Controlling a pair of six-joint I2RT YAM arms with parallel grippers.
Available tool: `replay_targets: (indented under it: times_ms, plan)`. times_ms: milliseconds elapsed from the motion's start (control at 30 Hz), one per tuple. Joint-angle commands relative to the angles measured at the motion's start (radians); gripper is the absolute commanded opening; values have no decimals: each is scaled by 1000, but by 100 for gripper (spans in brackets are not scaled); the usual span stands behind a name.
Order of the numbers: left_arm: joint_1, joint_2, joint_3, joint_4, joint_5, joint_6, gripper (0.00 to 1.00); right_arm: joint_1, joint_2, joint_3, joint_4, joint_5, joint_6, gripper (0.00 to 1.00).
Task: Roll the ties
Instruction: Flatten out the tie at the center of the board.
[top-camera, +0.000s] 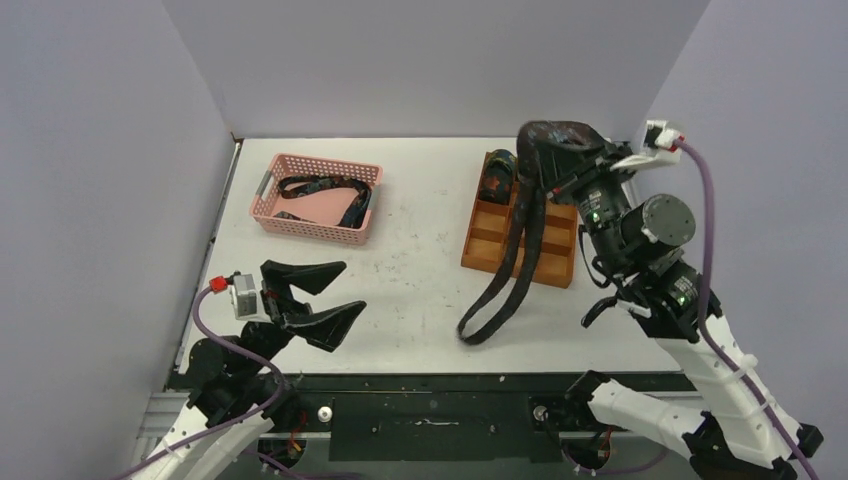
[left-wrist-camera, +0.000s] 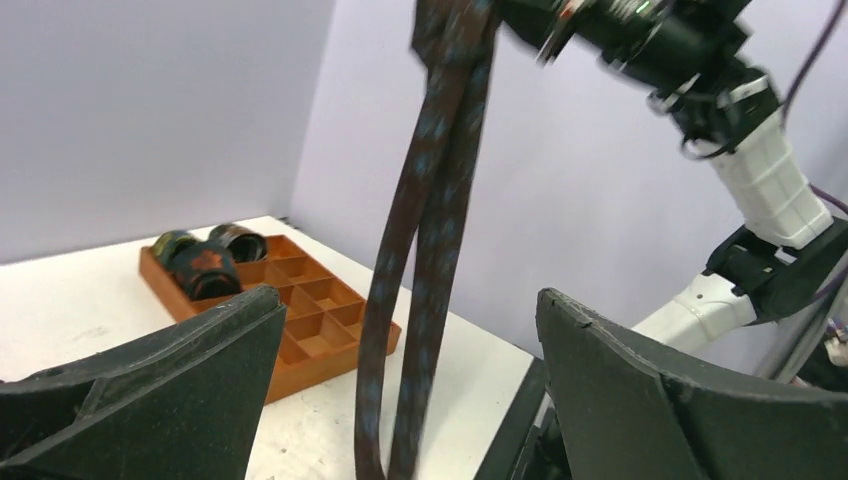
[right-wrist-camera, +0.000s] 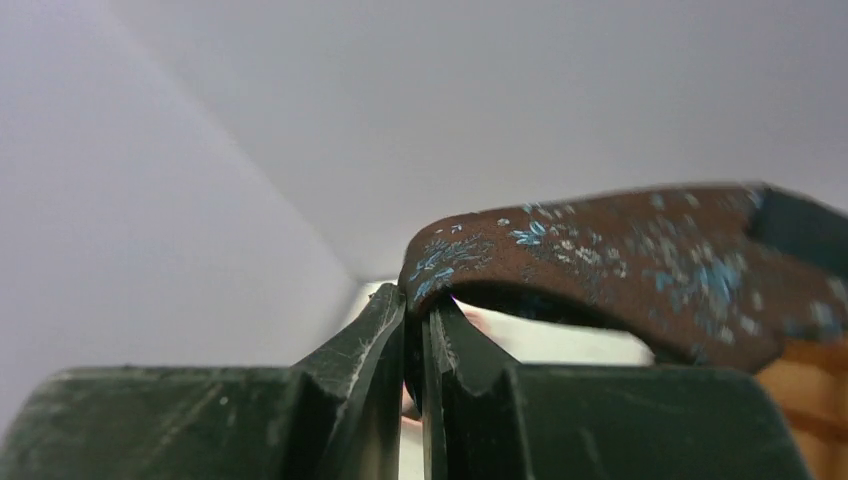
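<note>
My right gripper (top-camera: 548, 160) is raised high over the back right of the table and is shut on a dark speckled tie (top-camera: 520, 250). The tie drapes over the fingers and hangs as a long loop whose bottom rests on the table. In the right wrist view the gripper (right-wrist-camera: 415, 300) pinches the brown, blue-flecked tie (right-wrist-camera: 600, 260) at its fold. My left gripper (top-camera: 320, 290) stands wide open near the front left, holding nothing. In its wrist view the hanging tie (left-wrist-camera: 430, 230) shows well beyond the gripper (left-wrist-camera: 408, 300). Another tie (top-camera: 325, 190) lies loose in the pink basket.
An orange wooden divider tray (top-camera: 560, 265) sits under the raised right arm, with rolled ties (left-wrist-camera: 205, 265) in its far compartments. The pink basket (top-camera: 268, 215) stands at the back left. Purple cables run along both arms. Walls close in on the left, back and right.
</note>
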Motion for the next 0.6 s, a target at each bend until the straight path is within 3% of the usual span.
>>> replay_targets:
  times_ms: [0,67,133,200,333,433,567]
  plan:
    - [3,-85,-35,-91,-170,-46,96,115,255,264,139,-441,83,5]
    - [4,-79,-15,-120,-165,-49,96,322,340,386,116,-366,-29,5]
    - [4,-59,10,-155,-157,-46,96,422,387,476,65,-263,-105,5]
    - [3,-43,20,-177,-156,-43,96,423,370,461,67,-124,-147,5]
    - [3,-45,-6,-196,-222,-49,96,365,239,228,203,258,-247,5]
    - [4,-63,-38,-202,-285,-64,96,242,138,103,293,382,-250,5]
    - [5,-92,-42,-234,-344,-68,96,213,81,73,364,490,-365,5]
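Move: The right hand holds the tie high over the board; the board's centre is about 14 cm ahead of it, 16 cm left and 46 cm below, while the tie's hanging end is roughly 8 cm back, 7 cm left and 38 cm below. The compartment tray is some 24 cm ahead, 7 cm right, and the basket about 26 cm ahead, 41 cm left. From the left hand, the board's centre is 27 cm ahead, 13 cm right, 36 cm down. Keeping its shut grip on the tie, the right hand whips it in a fast loop: about 19 cm left with a rise of some 10 cm and a pull back of about 8, turning some 35 degrees counter-clockwise, then down, forward and back to the right, unwinding the turn, to end about 5 cm left of its start at the same height. Meanwhile the left hand, empty and wide open, sinks about 5 cm and eases 4 cm forward over the near left of the board, its fingers tipping down about 15 degrees. ##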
